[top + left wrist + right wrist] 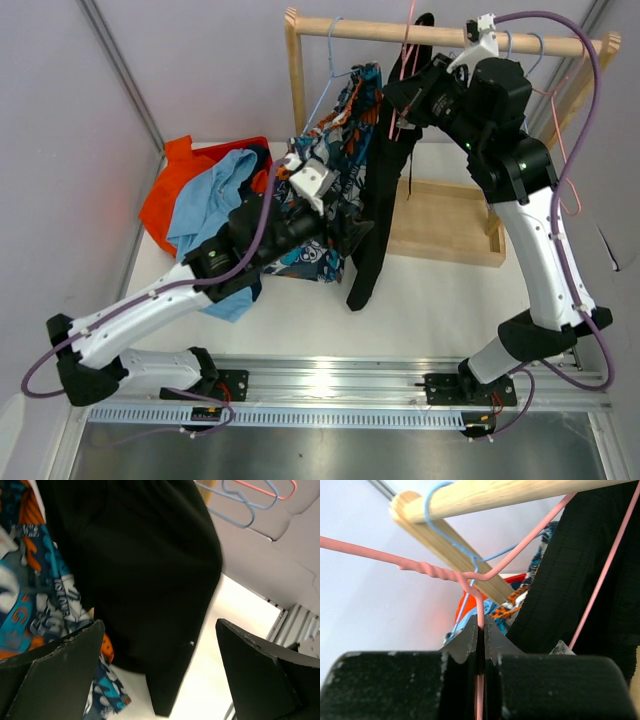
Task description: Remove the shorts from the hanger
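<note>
Black shorts (380, 200) hang from a pink wire hanger (407, 45) held off the wooden bar (440, 36). My right gripper (404, 108) is shut on that hanger; in the right wrist view the pink hanger's wire (479, 597) runs straight between the closed jaws of the right gripper (481, 626). Patterned blue-orange-white shorts (340, 170) hang just left, on a blue hanger (442, 510). My left gripper (350, 235) stands open beside the black shorts' lower leg (165, 630), which lies between its fingers (55, 675) without touching them. Orange shorts (175, 190) and light blue shorts (215, 195) lie piled at the left.
The rack's wooden base (445, 220) sits behind the hanging shorts. Empty pink (570, 150) and blue (530, 50) hangers hang at the bar's right end. Walls close in on both sides. A metal rail (350, 375) runs along the near edge.
</note>
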`<state>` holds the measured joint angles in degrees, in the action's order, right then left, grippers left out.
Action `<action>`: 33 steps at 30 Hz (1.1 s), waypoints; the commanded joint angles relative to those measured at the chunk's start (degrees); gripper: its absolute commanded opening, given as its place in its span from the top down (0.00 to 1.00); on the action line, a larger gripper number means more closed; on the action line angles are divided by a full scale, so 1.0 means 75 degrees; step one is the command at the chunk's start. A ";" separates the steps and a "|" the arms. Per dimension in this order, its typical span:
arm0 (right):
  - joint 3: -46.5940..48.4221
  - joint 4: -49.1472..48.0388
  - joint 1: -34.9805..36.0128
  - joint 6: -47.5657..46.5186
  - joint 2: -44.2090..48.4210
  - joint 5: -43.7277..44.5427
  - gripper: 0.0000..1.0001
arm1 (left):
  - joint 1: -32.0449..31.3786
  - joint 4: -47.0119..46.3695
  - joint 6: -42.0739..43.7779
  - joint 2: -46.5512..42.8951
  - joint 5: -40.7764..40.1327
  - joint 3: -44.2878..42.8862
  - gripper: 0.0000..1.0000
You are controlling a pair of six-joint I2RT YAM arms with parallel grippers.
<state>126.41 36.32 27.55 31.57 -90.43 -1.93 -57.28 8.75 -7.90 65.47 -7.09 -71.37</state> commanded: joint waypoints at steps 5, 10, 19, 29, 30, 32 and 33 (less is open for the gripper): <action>-0.0389 -0.0577 0.0100 0.0091 0.1053 0.0141 1.00 | -0.0226 -0.1120 0.0116 0.1371 0.0207 -0.0960 0.01; -0.0753 -0.0659 0.0100 0.0185 0.1475 0.0152 1.00 | -0.0226 -0.1705 -0.0153 0.2121 0.0289 -0.1194 0.02; -0.1104 -0.0717 0.0112 0.0138 0.1815 0.0199 1.00 | -0.0355 -0.2467 -0.0493 0.2029 -0.0038 -0.0622 1.00; -0.0508 -0.0530 -0.0555 0.0056 0.1453 -0.0058 1.00 | -0.2544 -0.2678 -0.0598 0.0049 -0.2087 0.2539 1.00; -0.0403 -0.0495 -0.0661 0.0068 0.1336 -0.0198 1.00 | -0.2790 -0.2656 -0.0819 -0.0080 -0.2461 0.2996 1.00; -0.0145 -0.0377 -0.0988 0.0091 0.1254 -0.0327 1.00 | -0.3540 -0.2656 -0.1031 -0.0314 -0.2884 0.3513 1.00; -0.0109 -0.0366 -0.1083 0.0114 0.1218 -0.0398 1.00 | -0.3740 -0.2528 -0.1218 -0.0350 -0.3107 0.3621 1.00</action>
<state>119.94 44.77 23.29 33.98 -80.86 -6.13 -79.64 -15.05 -12.16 64.12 -24.53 -49.54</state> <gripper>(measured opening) 0.044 0.009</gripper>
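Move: The black shorts hang on the pink hanger, their middle some 9 cm right of the left gripper, 6 cm ahead and a little above it. The patterned shorts are close by, about 4 cm to the left gripper's left and 8 cm ahead. From the right gripper, which already grips the hanger wire, the black shorts' middle is roughly 15 cm below and 4 cm ahead, straight in line; the nearest stretch of rail is about 9 cm ahead. Bring the open left gripper about 9 cm right, slightly forward and down, into the hanging lower part of the black shorts, and shut the fingers on the cloth. Then pull it back towards the base about 12 cm, sinking and easing left, while the right gripper keeps hold of the pink hanger and draws it back and right, away from the rail. ##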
